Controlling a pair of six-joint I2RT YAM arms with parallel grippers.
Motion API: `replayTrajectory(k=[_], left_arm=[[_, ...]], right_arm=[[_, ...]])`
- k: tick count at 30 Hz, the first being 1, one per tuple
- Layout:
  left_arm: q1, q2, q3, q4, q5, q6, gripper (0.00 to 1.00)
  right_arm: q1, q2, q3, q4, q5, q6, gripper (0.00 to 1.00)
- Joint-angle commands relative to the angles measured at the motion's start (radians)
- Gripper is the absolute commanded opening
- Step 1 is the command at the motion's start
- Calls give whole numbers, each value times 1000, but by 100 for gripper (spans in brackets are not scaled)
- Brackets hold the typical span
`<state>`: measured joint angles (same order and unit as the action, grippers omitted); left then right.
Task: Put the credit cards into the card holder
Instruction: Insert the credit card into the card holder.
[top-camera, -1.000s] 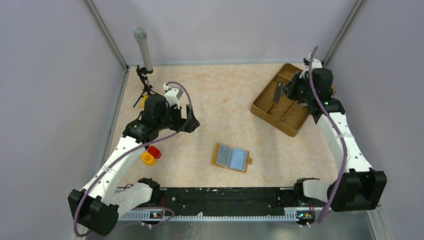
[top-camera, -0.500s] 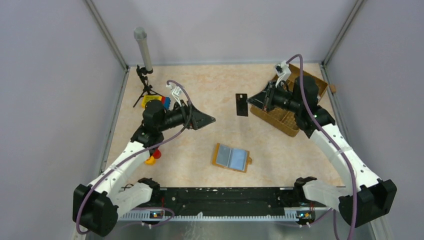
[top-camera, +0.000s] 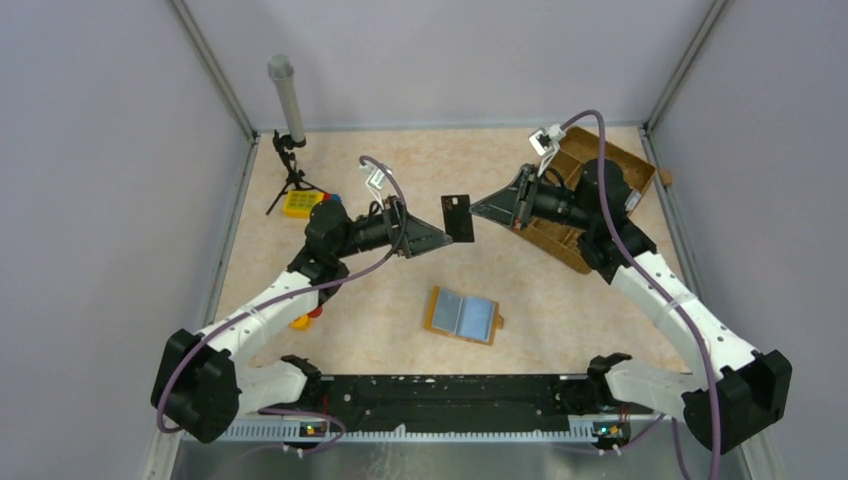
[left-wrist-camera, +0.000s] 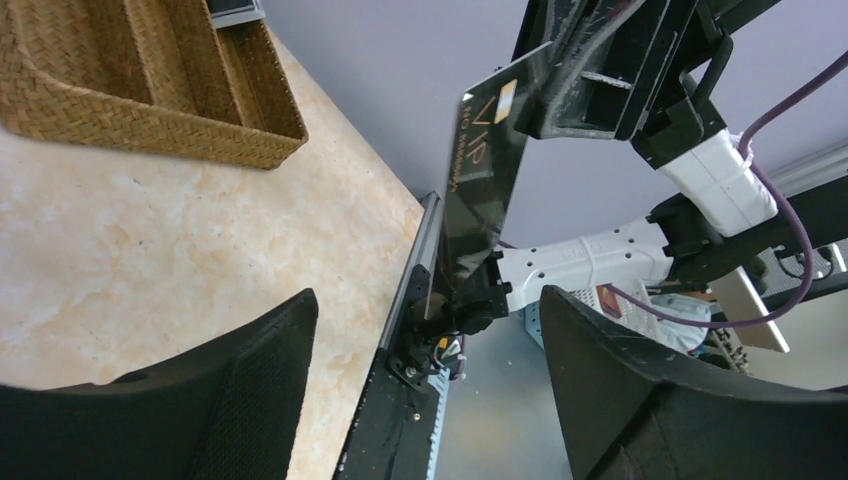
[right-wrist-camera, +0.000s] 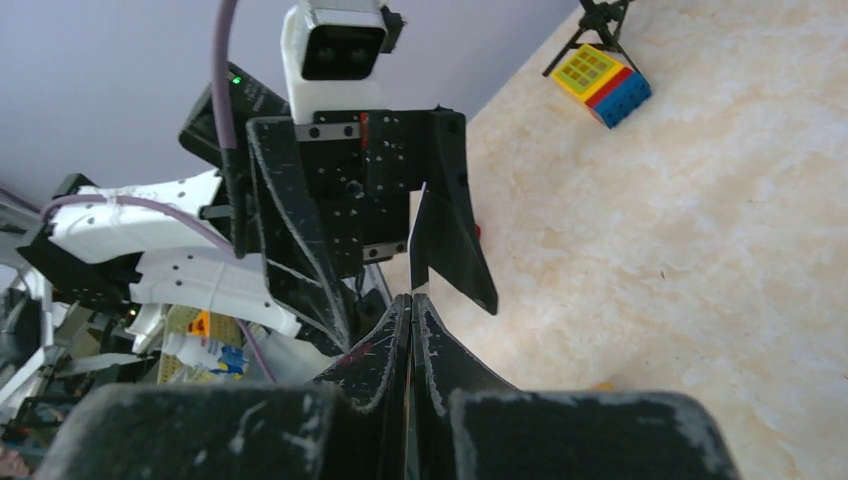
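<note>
A black credit card (top-camera: 458, 217) hangs in the air over the middle of the table, and my right gripper (top-camera: 477, 208) is shut on its right edge. The right wrist view has that card edge-on between the closed fingers of my right gripper (right-wrist-camera: 412, 298). My left gripper (top-camera: 440, 236) faces it from the left, open. In the left wrist view the card (left-wrist-camera: 487, 170) stands ahead of my left gripper (left-wrist-camera: 428, 298), its near end about level with the spread fingertips and touching neither. The card holder (top-camera: 462, 316) lies open on the table nearer the arms, with blue-grey showing inside.
The brown woven tray (top-camera: 604, 150) stands at the back right under the right arm. A yellow-red-blue toy block (top-camera: 300, 203) and a small tripod with a grey tube (top-camera: 287, 95) stand at the back left. A red and yellow piece (top-camera: 303, 319) lies beneath the left arm.
My right arm has swung left from the tray, carrying the black card out over the table. My left arm has reached right, and its open jaws now meet the card.
</note>
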<state>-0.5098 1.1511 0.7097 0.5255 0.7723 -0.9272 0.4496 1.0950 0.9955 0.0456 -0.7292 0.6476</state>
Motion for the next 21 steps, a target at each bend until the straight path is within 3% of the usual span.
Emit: replayTrajectory(k=[1, 4, 10, 12, 14, 17, 21], left_arm=[[-9, 20, 30, 129, 32, -36, 75], [-15, 36, 31, 196, 61, -68, 59], [-20, 41, 6, 263, 79, -101, 11], [-22, 40, -2, 271, 81, -104, 0], [-22, 41, -8, 285, 82, -111, 0], [-24, 42, -12, 305, 85, -120, 0], [-24, 42, -13, 312, 80, -121, 0]], right_arm=[[19, 12, 10, 115, -54, 40, 0], [25, 19, 5, 108, -49, 35, 0], [25, 21, -23, 99, -59, 27, 0], [24, 25, -34, 99, -70, 26, 0], [25, 33, -44, 95, -79, 27, 3], [26, 43, -57, 109, -110, 35, 21], [30, 46, -69, 122, -134, 40, 34]])
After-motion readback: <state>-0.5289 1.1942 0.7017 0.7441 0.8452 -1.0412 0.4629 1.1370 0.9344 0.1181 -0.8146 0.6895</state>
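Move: The black card, held in the right fingers, lies about 3 cm ahead, 3 cm to the right and slightly above the open left hand. From the right hand its middle is some 3 cm left, 2 cm back and slightly below. The open card holder lies roughly 6 cm back, 5 cm right and 28 cm below the left hand; the woven tray is some 15 cm ahead and 25 cm right of the right hand, 31 cm lower. Left rises about 2 cm and back, pinching the black card; right sinks about 2.5 cm, then starts opening. ##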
